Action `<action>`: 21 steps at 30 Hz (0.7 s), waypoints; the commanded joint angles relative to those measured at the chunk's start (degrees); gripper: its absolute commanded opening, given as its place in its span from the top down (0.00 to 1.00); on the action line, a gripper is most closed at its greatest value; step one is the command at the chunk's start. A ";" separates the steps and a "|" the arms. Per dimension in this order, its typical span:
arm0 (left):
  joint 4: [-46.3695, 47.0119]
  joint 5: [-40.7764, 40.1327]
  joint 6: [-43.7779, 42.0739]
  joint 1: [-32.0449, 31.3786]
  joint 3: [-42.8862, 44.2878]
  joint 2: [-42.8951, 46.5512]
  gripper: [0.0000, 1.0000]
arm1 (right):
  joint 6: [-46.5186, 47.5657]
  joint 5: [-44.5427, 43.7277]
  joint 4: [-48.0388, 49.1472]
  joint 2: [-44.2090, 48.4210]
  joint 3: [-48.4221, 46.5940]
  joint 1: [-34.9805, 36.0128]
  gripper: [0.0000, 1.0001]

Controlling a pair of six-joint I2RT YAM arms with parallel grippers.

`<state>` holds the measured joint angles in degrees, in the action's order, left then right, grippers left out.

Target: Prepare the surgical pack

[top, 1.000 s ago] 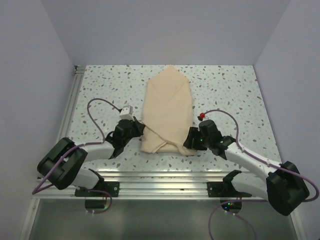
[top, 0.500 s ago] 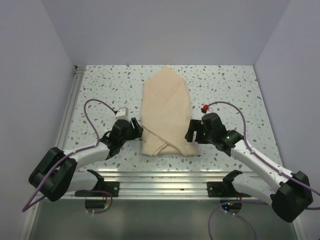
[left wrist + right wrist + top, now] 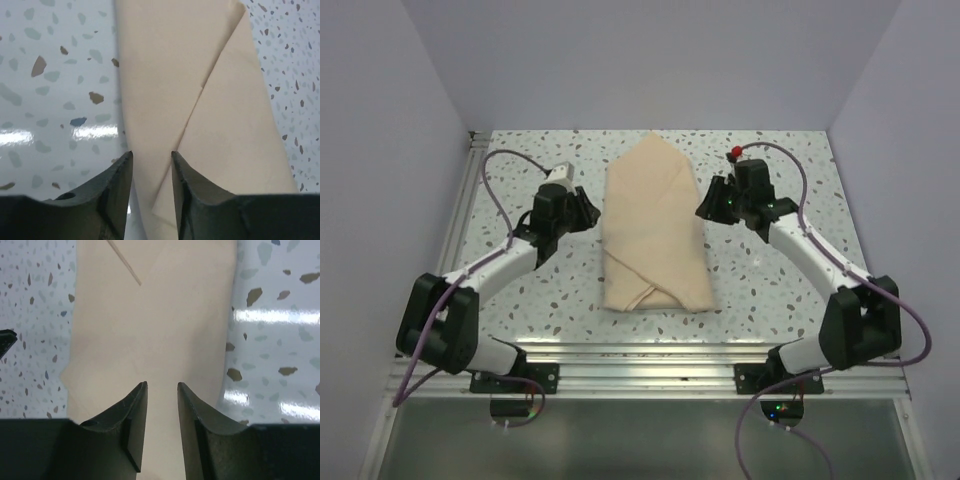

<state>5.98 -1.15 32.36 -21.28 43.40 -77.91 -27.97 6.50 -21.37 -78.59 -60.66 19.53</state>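
The surgical pack (image 3: 655,225) is a tan cloth bundle lying lengthwise in the middle of the speckled table, pointed at its far end, with crossed flaps near its front. My left gripper (image 3: 588,212) stands at its left edge, about halfway up, jaws apart. In the left wrist view the pack's (image 3: 200,75) folded edge runs under the open left gripper (image 3: 151,154), with nothing pinched. My right gripper (image 3: 704,207) faces the pack's right edge. In the right wrist view the right gripper (image 3: 162,385) hovers open over plain cloth of the pack (image 3: 155,315).
The speckled tabletop (image 3: 520,160) is bounded by an aluminium rail (image 3: 640,355) at the near edge and another (image 3: 462,215) along the left. Lilac walls close in the back and both sides. Purple cables (image 3: 500,165) loop off both wrists.
Both grippers have left the pack's near corners and moved away from the bases to its far half, one on each side. The pack's front flaps now lie flat and free.
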 commanded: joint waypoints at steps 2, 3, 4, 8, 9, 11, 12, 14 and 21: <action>4.65 9.93 -1.95 2.64 9.75 -10.05 0.67 | 0.72 10.19 6.42 -10.86 -9.71 -3.52 0.69; 5.00 11.07 -1.95 2.91 11.17 -13.64 0.69 | 0.72 11.15 6.95 -14.89 -11.04 -4.06 0.73; 5.53 11.51 -1.95 3.17 12.40 -15.33 0.73 | 0.63 12.47 7.04 -17.28 -12.62 -4.58 0.76; 8.25 13.45 -1.51 3.35 17.15 -21.57 0.83 | -0.86 17.66 10.28 -26.16 -18.16 -7.39 0.87; 8.61 13.71 -1.51 3.44 17.59 -23.41 0.85 | -1.12 18.71 10.81 -28.09 -18.78 -7.75 0.92; 9.05 13.72 -1.60 3.52 18.82 -25.09 0.90 | -1.13 20.65 10.99 -32.67 -20.71 -8.36 0.95; 9.31 13.98 -1.60 3.61 19.09 -26.75 0.94 | -1.21 21.18 11.52 -33.81 -20.90 -8.45 0.96; 9.58 14.59 -1.60 3.70 19.62 -28.25 0.97 | -1.04 21.45 11.61 -36.27 -20.46 -8.54 0.98; 13.53 16.00 1.21 3.52 12.69 -29.23 1.00 | -2.09 20.22 17.05 -34.53 -9.75 -8.45 1.00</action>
<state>14.72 12.80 32.16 -18.33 59.11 -107.68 -29.15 25.56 -8.05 -115.92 -74.56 10.90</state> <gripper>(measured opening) 0.007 0.010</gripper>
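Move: The cloth wrap's middle lies about 15 cm to the left hand's right, 5 cm ahead and some 10 cm below; from the right hand it is about 9 cm to the left, 8 cm ahead and 14 cm below. Its pointed far flap reaches about 28 cm ahead of the left hand, 15 cm to that hand's right; the folded near edge is some 17 cm back of the left hand and equally far right. Closing their fingers, both hands reach forward, then down some 7–13 cm, close over the wrap's opposite side edges. ##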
